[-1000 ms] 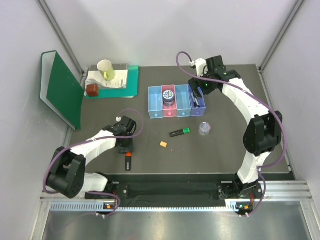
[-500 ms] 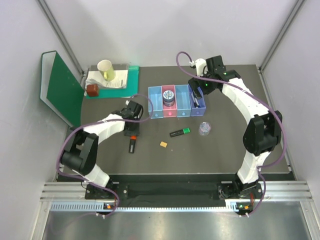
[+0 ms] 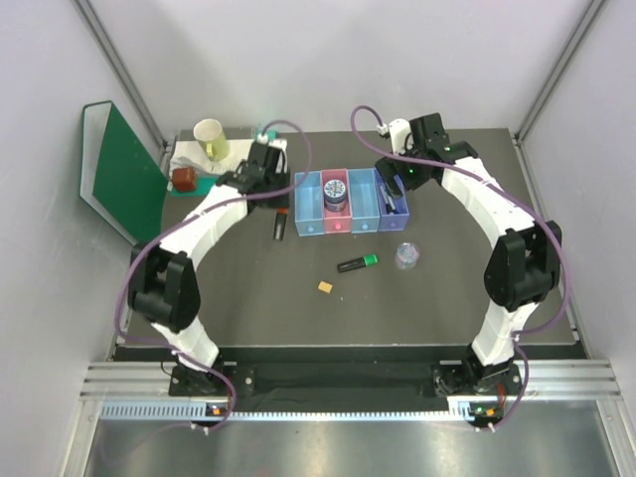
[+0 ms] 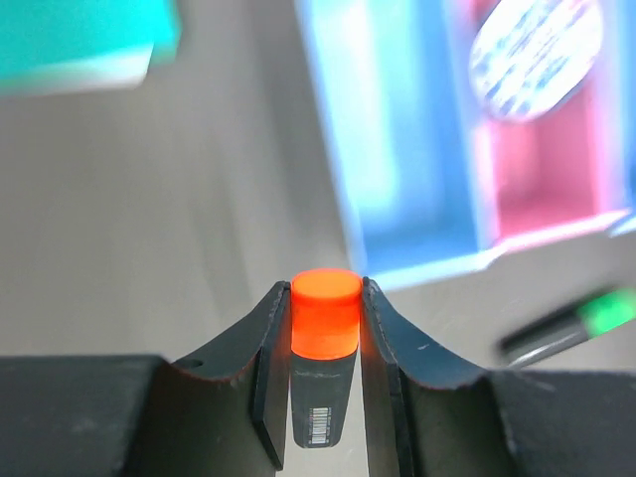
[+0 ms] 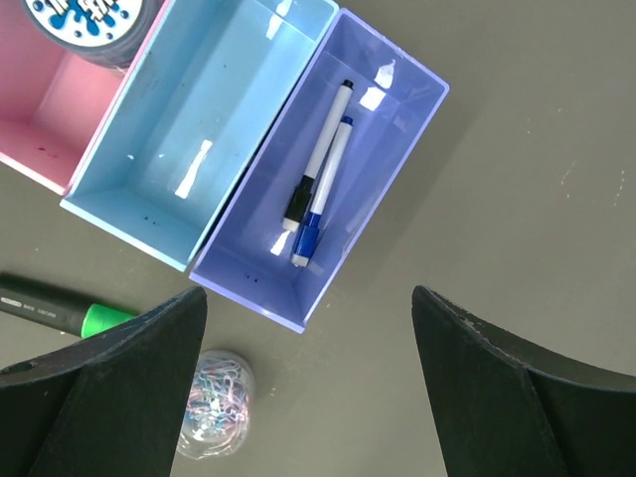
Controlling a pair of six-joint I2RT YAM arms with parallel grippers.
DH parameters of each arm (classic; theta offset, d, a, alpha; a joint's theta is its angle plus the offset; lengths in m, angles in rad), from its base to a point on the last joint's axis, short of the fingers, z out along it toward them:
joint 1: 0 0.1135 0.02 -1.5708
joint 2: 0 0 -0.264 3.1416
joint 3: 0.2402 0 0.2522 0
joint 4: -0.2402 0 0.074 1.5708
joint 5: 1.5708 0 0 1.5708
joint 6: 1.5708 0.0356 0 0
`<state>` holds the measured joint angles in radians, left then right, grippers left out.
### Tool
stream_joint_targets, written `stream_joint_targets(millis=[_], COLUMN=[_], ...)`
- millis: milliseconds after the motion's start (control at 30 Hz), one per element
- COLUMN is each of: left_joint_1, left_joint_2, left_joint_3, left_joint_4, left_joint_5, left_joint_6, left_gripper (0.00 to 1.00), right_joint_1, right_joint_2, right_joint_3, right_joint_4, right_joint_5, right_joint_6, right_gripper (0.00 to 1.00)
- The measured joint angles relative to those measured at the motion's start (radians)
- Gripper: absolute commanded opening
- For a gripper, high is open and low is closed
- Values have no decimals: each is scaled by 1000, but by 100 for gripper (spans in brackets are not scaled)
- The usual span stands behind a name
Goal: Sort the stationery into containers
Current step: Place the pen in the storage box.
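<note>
My left gripper [image 3: 282, 204] [image 4: 325, 298] is shut on a black highlighter with an orange cap [image 4: 325, 318], held off the table just left of the light blue bin [image 3: 308, 207] [image 4: 397, 149]. The four joined containers continue with the pink bin [image 3: 337, 221], which holds the round patterned tin [image 3: 335, 191] [image 5: 89, 15], then the blue bin [image 5: 199, 119] and the purple bin [image 5: 258, 258], which holds two white pens [image 5: 323, 184]. Open and empty, my right gripper [image 3: 397, 184] [image 5: 306, 296] hovers over the purple bin. On the table lie a green-capped highlighter [image 3: 358, 262], a clear tub [image 3: 407, 255] [image 5: 214, 417] and a tan block [image 3: 325, 286].
A green folder [image 3: 124, 179] leans at the left wall. Behind the left gripper, a mug with a handle [image 3: 211, 139] and a brown block [image 3: 184, 179] sit on papers over a teal folder [image 4: 79, 40]. White walls enclose the table on three sides.
The left arm has carried the orange-capped highlighter from the near left of the table up and right to beside the light blue bin. The right arm has not moved.
</note>
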<state>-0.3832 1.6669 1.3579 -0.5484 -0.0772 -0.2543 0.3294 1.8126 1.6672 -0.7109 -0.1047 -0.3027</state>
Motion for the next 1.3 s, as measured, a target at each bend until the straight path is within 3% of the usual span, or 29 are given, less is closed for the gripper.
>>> stream_joint_targets(millis=[300, 467, 633, 667, 833, 1000, 1300], left_joint_1=[36, 37, 37, 37, 38, 40, 41], left_joint_2=[276, 425, 501, 507, 521, 521, 521], left_joint_3=[386, 504, 529, 529, 529, 529, 529], left_joint_4=[34, 51, 61, 61, 67, 89, 106], left_joint_5=[143, 170, 175, 175, 174, 175, 178], left_joint_6=[-10, -32, -39, -39, -34, -28, -15], left_gripper=[0, 0, 0, 10, 22, 50, 54], right_joint_1=[-4, -5, -7, -7, -7, -7, -7], right_joint_2=[-9, -13, -13, -13, -18, -27, -40], right_joint_3=[-19, -19, -19, -19, -26, -50, -97], right_joint_4=[12, 16, 16, 16, 14, 20, 12], right_joint_5=[13, 15, 15, 15, 13, 6, 1], right_joint_6=[-1, -1, -1, -1, -11, -26, -58], right_gripper=[85, 86, 86, 86, 87, 87, 88])
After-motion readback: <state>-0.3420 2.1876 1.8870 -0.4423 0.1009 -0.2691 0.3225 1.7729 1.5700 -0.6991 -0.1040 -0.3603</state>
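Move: Ahead of the left hand, which already holds the pen by its orange cap, lies the storage box's leftmost blue compartment, about 11 cm farther out, 8 cm to the right and 11 cm below. The blue jar in the pink compartment is some 13 cm ahead, 16 cm right and 9 cm down. The green-capped marker lies about 7 cm back, 23 cm right and 13 cm down. From the right hand the blue compartment is roughly 7 cm ahead, 30 cm left and 15 cm below. Carrying the pen forward some 13 cm and 6 cm to the right, the left hand arcs over the compartment's near-left side, first rising nearly 4 cm, then sinking about 7 cm while rolling its left side down some 10 degrees. It stops above the compartment, opens the fingers and lets go of the pen. Late on, the open, empty right hand eases back and down about 2 cm. ##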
